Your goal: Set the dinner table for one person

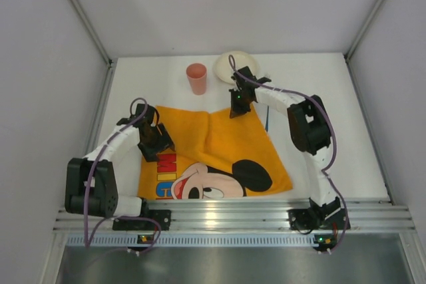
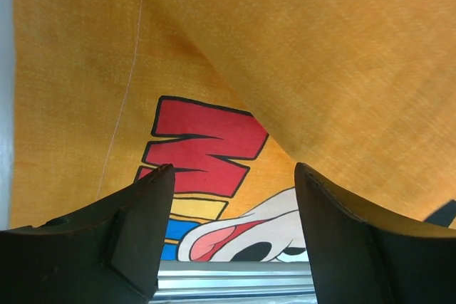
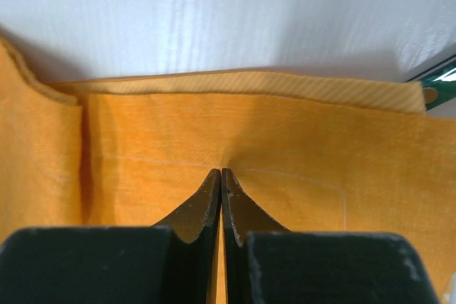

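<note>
An orange cartoon-mouse cloth mat lies rumpled on the white dinner table. My right gripper is at the mat's far edge; in the right wrist view its jaws are shut on a pinch of the orange cloth, which puckers at the tips. My left gripper hovers over the mat's left side; in the left wrist view it is open and empty above the red letter print. A pink cup and a white plate stand at the back.
A thin blue-green item lies by the mat's right far edge and also shows in the right wrist view. The aluminium rail runs along the near edge. Grey walls enclose the table on three sides.
</note>
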### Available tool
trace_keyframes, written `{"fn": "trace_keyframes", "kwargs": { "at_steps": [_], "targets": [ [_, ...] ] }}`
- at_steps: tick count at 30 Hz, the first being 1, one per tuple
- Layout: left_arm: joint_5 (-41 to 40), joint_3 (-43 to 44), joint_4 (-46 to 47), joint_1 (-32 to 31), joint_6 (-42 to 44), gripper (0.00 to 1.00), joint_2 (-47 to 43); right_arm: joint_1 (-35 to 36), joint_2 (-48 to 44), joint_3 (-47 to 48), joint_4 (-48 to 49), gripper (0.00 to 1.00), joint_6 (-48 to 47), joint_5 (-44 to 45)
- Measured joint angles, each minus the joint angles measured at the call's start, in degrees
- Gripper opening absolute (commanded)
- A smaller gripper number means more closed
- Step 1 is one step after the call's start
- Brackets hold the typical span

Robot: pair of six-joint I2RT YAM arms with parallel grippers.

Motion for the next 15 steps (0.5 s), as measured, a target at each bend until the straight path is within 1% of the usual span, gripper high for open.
{"fn": "trace_keyframes", "kwargs": {
  "at_steps": [3,7,11,15],
  "targets": [
    [0.4,-1.9,2.1,0.0,-0.9,0.73,2.1,-1.5,1.8,-0.3,0.1,0.0,0.2,-0.6],
    [0.1,-2.1,4.5,0.0,-1.3,0.73,7.0,-3.8,1.7,-1.3,1.4,0.0,0.5,-1.3],
    [-0.3,0.2,3.1,0.0,-1.7,0.74,9.8,-6.5,0.8,-3.1,2.9,0.0,0.7,-1.8],
    [-0.9,1.9,1.6,0.2,-2.1,0.77,11.1,-10.9,-0.1,-4.7,4.0,0.0,1.2,-1.8]
  ]
}}
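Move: The orange cloth's far right corner lies about 5 cm ahead and 7 cm to the right of the right hand, some 2 cm below. From that hand the fork is roughly 13 cm ahead and 10 cm right, the spoon 3 cm ahead and 13 cm right, the plate 23 cm straight ahead. The left hand hovers 4 cm over the cloth's red M, which is 2 cm behind and 1 cm right of it; a diagonal fold edge runs 4 cm to its right, level with it. Rightward, with a little forward in it, the right hand sweeps its shut fingertips about 9 cm along the cloth's far edge towards the corner, after first dipping some 2 cm to press on the fabric, and turns about 10 degrees clockwise. The left hand sinks roughly 3.5 cm, fingers staying wide, and stays there with its tips on the cloth by the red M. ##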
